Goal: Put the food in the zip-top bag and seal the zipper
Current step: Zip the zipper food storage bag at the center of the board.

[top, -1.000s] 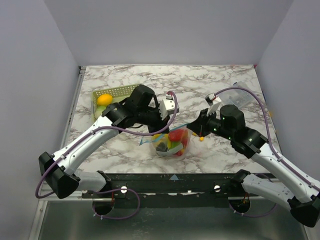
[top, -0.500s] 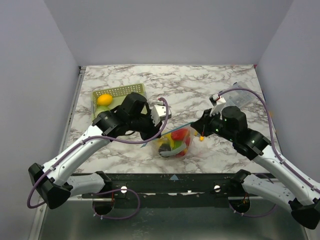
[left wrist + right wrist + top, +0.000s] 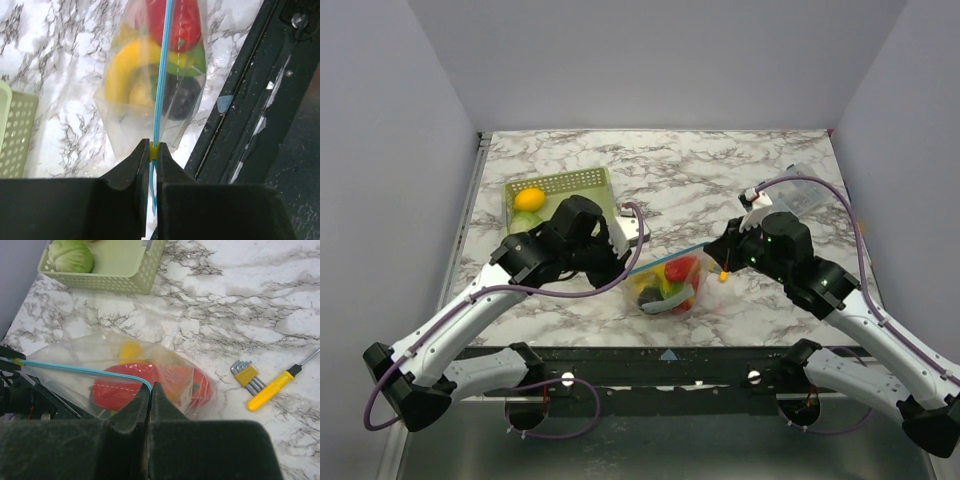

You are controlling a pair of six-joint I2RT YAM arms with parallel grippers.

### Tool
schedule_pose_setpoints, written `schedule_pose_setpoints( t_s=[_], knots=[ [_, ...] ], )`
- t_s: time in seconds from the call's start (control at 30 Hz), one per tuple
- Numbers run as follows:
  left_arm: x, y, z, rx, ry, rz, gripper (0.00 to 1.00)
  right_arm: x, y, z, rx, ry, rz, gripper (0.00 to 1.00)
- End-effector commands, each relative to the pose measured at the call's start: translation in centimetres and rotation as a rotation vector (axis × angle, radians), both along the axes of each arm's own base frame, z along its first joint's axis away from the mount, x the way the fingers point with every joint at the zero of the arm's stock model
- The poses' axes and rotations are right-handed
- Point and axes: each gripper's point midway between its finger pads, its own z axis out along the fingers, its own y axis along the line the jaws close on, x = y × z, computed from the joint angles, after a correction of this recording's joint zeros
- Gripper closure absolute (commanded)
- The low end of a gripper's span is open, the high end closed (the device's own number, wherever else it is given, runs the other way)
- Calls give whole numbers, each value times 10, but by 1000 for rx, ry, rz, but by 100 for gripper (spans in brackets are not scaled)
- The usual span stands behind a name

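Note:
The clear zip-top bag lies near the table's front edge, stretched between both grippers. Red, yellow and green food shows through its plastic, along with a dark piece. The light-blue zipper runs taut along the mouth. My left gripper is shut on the zipper at its small yellow slider, at the bag's left end. My right gripper is shut on the zipper's other end.
A green basket stands at the back left holding a yellow-orange fruit and a green cabbage. A yellow-handled screwdriver and hex keys lie right of the bag. The black table edge runs close in front of it.
My left gripper has moved left and toward the front edge along the zipper, and the strip now stretches straight. The right gripper has held its place on the other end.

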Motion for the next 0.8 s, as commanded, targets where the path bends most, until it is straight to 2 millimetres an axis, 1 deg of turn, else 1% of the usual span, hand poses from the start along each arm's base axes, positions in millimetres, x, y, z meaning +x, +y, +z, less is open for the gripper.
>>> schedule_pose_setpoints(
  t_s=[0.0, 0.13, 0.4, 0.53, 0.77],
  knots=[
    [-11, 45, -31, 183, 50, 119, 100, 16, -22, -2, -68, -39, -112, 100],
    [-12, 49, -31, 184, 45, 138, 100, 17, -22, -6, -80, -33, -116, 100],
    [-10, 71, -39, 255, 13, 206, 100, 19, -21, -5, -85, -36, -113, 100],
    [-11, 79, -38, 268, -3, 232, 100, 20, -20, -6, -88, -36, -112, 100],
    [-8, 85, -42, 284, -20, 266, 100, 22, -16, -6, -93, -35, -97, 100]
  ],
)
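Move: The left hand already pinches the yellow slider; the zipper's left end, where the slider is being taken, is about 6 cm to its left and 2 cm lower. The red pepper in the bag lies some 15 cm right, 4 cm ahead and 8 cm below, the eggplant about 8 cm right, level fore and aft, 9 cm below; the basket is roughly 20 cm ahead, 18 left and 12 below. From the right hand that zipper end lies about 26 cm left and 8 back, 2 lower. Steadily left and slightly down, about 5 cm, the left hand draws the pinched slider along the blue zipper towards its left end, turning some 10 degrees counter-clockwise as it goes, fingers kept closed. The right hand keeps its pinch on the other end of the zipper as an anchor, sinking only about 1 cm. ##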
